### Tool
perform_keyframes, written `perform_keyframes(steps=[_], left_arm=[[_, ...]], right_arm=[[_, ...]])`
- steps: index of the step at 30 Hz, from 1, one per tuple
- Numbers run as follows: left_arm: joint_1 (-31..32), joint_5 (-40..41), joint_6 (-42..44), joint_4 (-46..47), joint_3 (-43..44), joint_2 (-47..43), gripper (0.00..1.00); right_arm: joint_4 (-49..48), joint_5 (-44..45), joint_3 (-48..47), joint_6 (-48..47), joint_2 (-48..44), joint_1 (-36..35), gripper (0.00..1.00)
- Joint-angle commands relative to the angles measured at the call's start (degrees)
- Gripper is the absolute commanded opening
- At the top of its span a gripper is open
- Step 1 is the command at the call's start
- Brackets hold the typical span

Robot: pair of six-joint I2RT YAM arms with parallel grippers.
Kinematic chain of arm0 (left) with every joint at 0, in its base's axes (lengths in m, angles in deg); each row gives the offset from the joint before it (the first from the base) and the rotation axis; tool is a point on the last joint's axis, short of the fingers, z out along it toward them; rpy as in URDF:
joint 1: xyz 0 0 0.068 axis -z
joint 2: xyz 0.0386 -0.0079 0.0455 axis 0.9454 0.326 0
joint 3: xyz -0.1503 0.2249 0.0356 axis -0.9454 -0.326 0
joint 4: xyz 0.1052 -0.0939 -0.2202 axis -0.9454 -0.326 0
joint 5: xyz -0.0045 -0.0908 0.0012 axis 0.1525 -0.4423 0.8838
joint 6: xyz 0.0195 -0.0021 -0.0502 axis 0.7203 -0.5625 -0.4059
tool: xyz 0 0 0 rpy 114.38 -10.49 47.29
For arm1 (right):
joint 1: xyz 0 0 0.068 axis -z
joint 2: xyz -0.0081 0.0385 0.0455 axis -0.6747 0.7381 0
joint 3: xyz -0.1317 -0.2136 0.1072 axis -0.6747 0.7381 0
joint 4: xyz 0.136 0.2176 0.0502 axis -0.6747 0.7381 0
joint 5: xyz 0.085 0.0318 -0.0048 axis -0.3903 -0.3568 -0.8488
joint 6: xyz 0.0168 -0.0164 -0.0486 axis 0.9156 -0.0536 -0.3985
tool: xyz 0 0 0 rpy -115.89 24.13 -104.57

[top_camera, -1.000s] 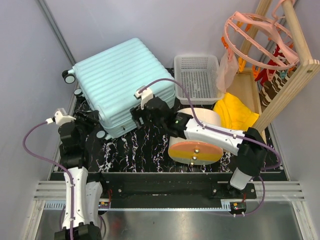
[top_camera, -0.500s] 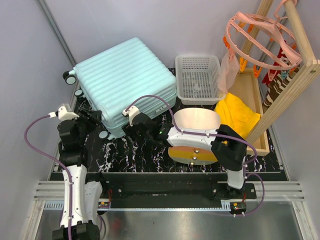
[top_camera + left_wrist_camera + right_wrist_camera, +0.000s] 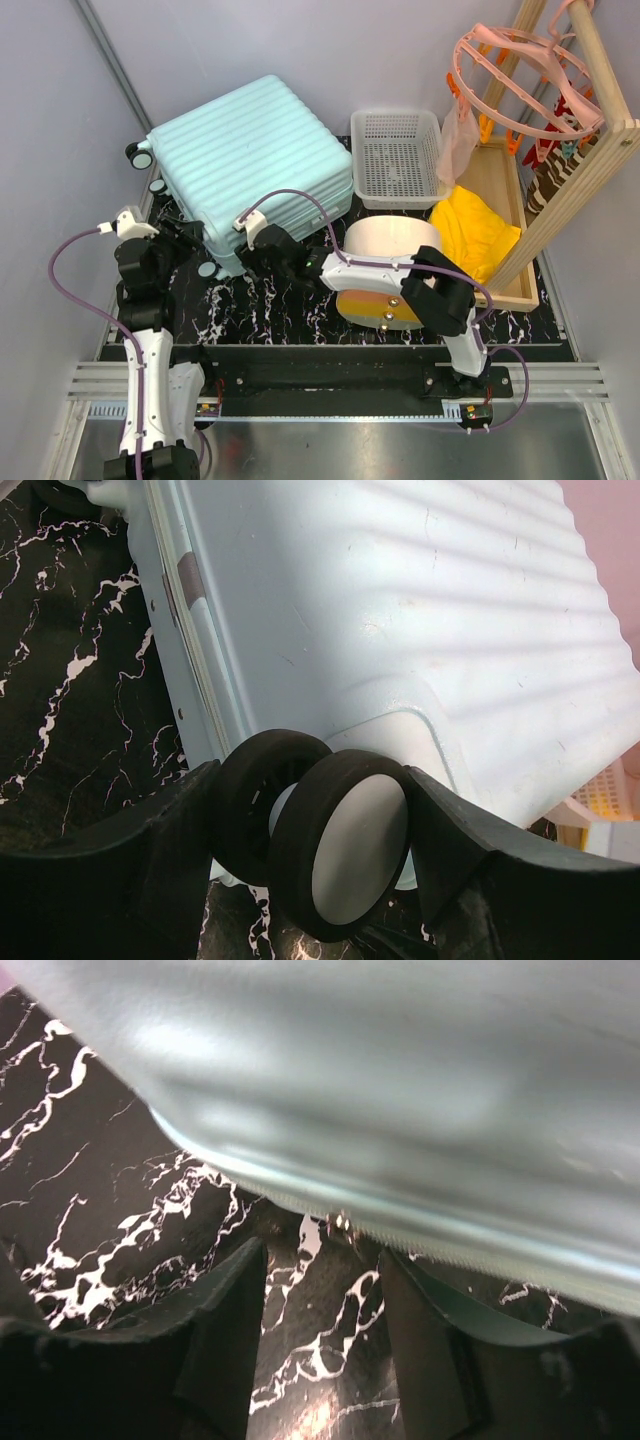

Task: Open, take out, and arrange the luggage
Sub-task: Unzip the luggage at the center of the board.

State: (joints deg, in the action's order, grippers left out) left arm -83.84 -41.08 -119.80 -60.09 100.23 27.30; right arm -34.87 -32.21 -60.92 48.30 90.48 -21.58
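Observation:
The luggage (image 3: 250, 160) is a pale mint ribbed suitcase lying flat and closed at the back left of the black marble mat (image 3: 260, 305). My left gripper (image 3: 190, 235) is at its near left corner. In the left wrist view the left gripper (image 3: 310, 830) is shut on a black twin wheel (image 3: 340, 840), under the luggage shell (image 3: 400, 610). My right gripper (image 3: 258, 262) is low at the suitcase's near edge. In the right wrist view the right gripper (image 3: 322, 1290) is open over bare mat. A small zipper pull (image 3: 340, 1222) hangs just beyond its fingertips, under the blurred luggage (image 3: 400, 1090).
A white mesh basket (image 3: 395, 155) stands right of the suitcase. A cream cylinder with an orange end (image 3: 390, 270) lies under my right arm. Yellow cloth (image 3: 475, 225) lies in a wooden tray (image 3: 500, 170), and a wooden rack (image 3: 565, 140) with a pink ring hanger (image 3: 510, 70) stands at the right.
My right gripper has swung left along the suitcase's near edge and dropped lower, its jaws narrowing. The left arm shifted slightly at first and then stayed on the wheel.

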Motion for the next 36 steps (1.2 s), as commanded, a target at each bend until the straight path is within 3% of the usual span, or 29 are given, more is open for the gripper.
perform_keyframes(steps=[1,7,11,18,27,36], left_arm=[[1.79,-5.98,7.57,-5.55,1.81,1.34,0.0],[1.52,-7.03,7.57,-5.73,1.81,1.86,0.0],[1.61,-7.47,7.57,-5.55,1.73,1.87,0.0],[1.52,-7.74,7.57,-5.38,1.99,2.66,0.0],[1.52,-9.14,7.31,-5.03,1.73,3.27,0.0],[1.52,-9.85,7.31,-4.94,1.73,3.71,0.0]], right_arm=[[-1.8,1.31,-5.12,-1.51,2.63,0.11,0.53],[-1.62,2.54,-7.06,-1.42,4.31,0.9,0.45],[-1.27,3.6,-8.11,-2.47,5.1,1.26,0.24],[-3.82,0.17,-6.1,-5.64,4.05,1.43,0.0],[-8.47,-2.2,-2.14,-5.99,0.62,-2.16,0.0],[-9.0,-6.59,-8.9,-5.29,4.66,-6.48,0.0]])
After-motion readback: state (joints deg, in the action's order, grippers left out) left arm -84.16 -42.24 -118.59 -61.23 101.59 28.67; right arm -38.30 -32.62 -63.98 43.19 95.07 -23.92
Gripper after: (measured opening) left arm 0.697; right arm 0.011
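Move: The zipper pull hangs at the luggage's seam just off the right fingertips, about 2 cm ahead, 1 cm left and 2 cm lower. The luggage's middle is some 18 cm ahead, 2 cm right and 5 cm up from that hand; the lower wheel is about 8 cm to its left, 1 cm ahead and 3 cm lower. From the left hand, already gripping the upper wheel, the pull lies about 9 cm right, 2 cm back and 11 cm down. Easing forward and down by about 2 cm each, the half-open right fingers reach the zipper pull and shut fully, pinching its ring between the tips. The right hand then drags back and left, rising slightly, some 3 cm along the luggage's near side towards its corner and the lower wheel. The left hand stays put, keeping its grip on the upper wheel. ##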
